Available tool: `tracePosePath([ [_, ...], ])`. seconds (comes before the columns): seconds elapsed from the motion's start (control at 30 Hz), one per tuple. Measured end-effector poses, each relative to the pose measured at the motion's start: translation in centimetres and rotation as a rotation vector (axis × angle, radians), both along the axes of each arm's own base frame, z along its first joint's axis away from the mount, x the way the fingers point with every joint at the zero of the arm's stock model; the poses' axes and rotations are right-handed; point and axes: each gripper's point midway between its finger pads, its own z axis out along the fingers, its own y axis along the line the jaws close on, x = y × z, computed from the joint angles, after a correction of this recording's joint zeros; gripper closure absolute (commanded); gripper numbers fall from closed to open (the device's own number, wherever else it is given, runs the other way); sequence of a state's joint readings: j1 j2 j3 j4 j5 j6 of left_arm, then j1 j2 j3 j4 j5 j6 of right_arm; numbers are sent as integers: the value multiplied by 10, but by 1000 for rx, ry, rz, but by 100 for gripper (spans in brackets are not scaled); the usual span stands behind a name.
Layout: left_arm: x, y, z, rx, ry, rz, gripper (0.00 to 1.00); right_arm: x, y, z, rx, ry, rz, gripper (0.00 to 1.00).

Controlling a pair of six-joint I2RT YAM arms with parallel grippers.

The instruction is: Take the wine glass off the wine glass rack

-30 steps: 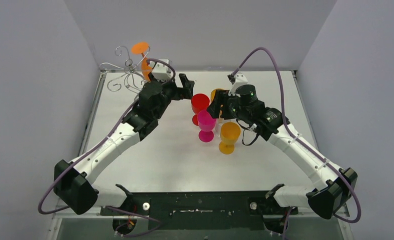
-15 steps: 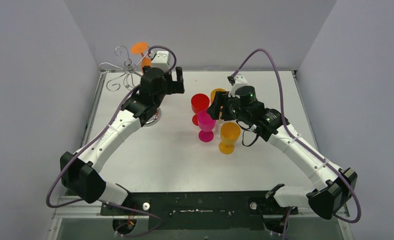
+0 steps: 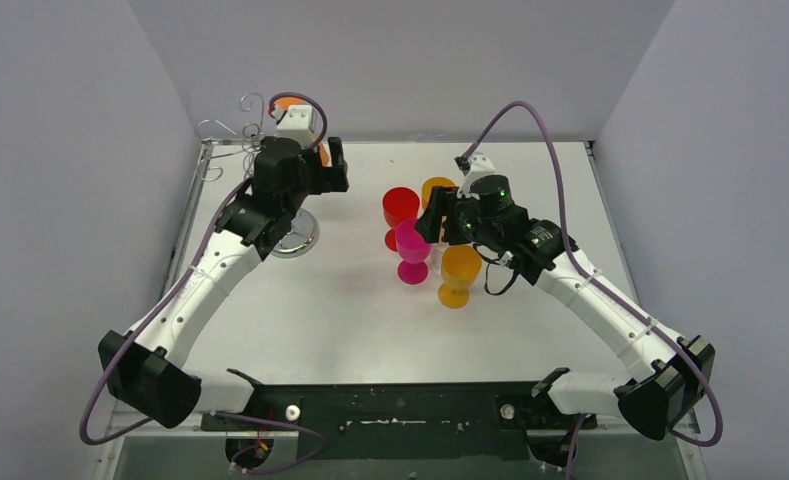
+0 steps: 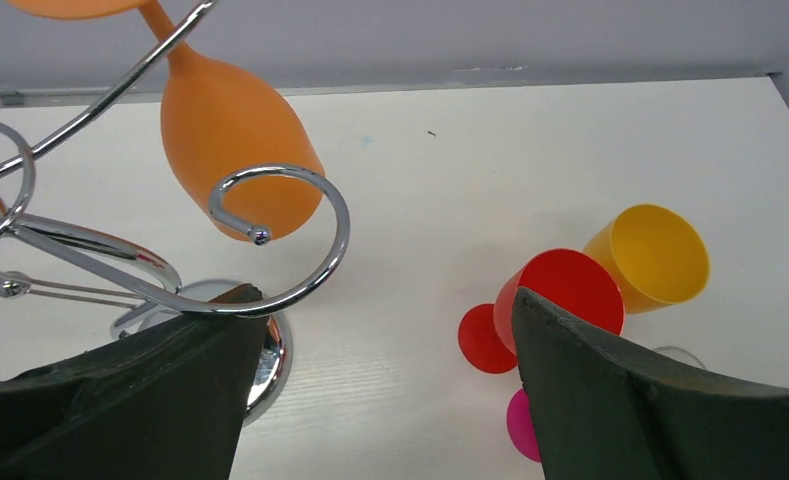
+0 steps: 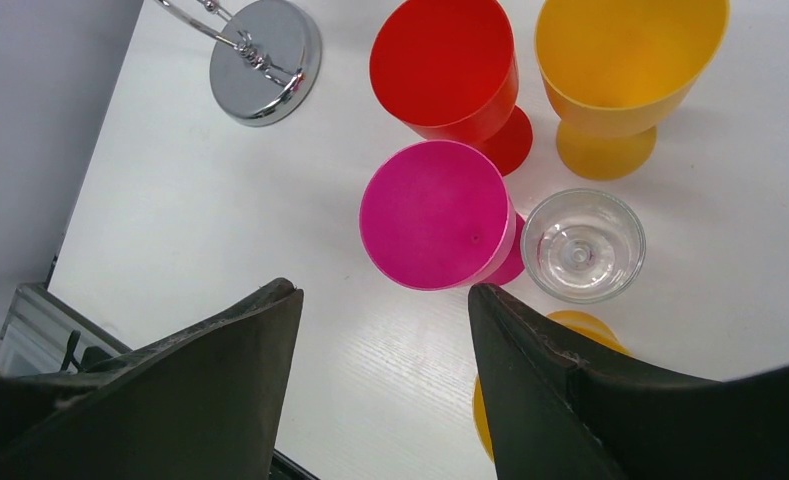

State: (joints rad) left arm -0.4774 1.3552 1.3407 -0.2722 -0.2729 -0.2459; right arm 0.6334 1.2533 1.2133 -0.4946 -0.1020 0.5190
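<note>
The wine glass rack (image 3: 228, 128) stands at the far left, its round shiny base (image 3: 298, 238) on the table. An orange wine glass (image 4: 232, 140) hangs upside down from one wire arm, its foot at the top. In the top view the glass (image 3: 288, 102) is mostly hidden behind my left wrist. My left gripper (image 3: 330, 165) is open beside the rack, empty, just short of the glass. In the left wrist view a curled scroll (image 4: 344, 222) crosses in front of the left finger (image 4: 170, 390). My right gripper (image 3: 432, 215) hovers open over standing glasses.
A red glass (image 3: 401, 205), a pink glass (image 3: 413, 243), two yellow glasses (image 3: 460, 268) (image 3: 435, 187) and a small clear glass (image 5: 582, 244) stand upright together mid-table. Grey walls close in the left, back and right sides. The rack's base (image 5: 267, 60) lies left of the group.
My left arm has swung left and back from beside the red glass to the rack, staying open. The right arm has barely moved.
</note>
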Motion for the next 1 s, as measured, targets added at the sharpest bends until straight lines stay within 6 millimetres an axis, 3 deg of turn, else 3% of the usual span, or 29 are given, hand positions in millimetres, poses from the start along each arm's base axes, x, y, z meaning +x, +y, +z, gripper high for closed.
tracePosePath([
  [0.27, -23, 35, 4, 3, 8, 38, 10, 0, -1, -2, 1, 6, -1, 37],
  [0.53, -41, 54, -4, 49, 47, 54, 9, -2, -1, -8, 1, 24, -1, 37],
  [1.0, -59, 89, -1, 66, 47, 81, 9, -5, 2, -8, 15, 36, 16, 36],
])
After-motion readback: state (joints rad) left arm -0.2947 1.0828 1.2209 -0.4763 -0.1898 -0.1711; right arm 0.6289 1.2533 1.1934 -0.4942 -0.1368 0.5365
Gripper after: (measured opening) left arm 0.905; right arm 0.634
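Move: The orange glass hangs upside down on the far side of the rack, about 11 cm ahead of the left gripper, 5 cm to its left and nearly level. An empty curled hook is close by the left fingertip, some 4 cm left and 2 cm ahead; the rack's centre is roughly 13 cm left and 6 cm ahead. The red glass stands about 16 cm right, 4 cm ahead and 20 cm lower. From the right hand the orange glass is about 16 cm ahead, 22 cm left. Sweep the left gripper about 9 cm to the left and 6 cm back, staying level and wide open, so the rack's near curled hook comes to sit between the spread fingers, close to the right fingertip, and carries round with the hand. Let the wrist turn only about 5 degrees counter-clockwise. ##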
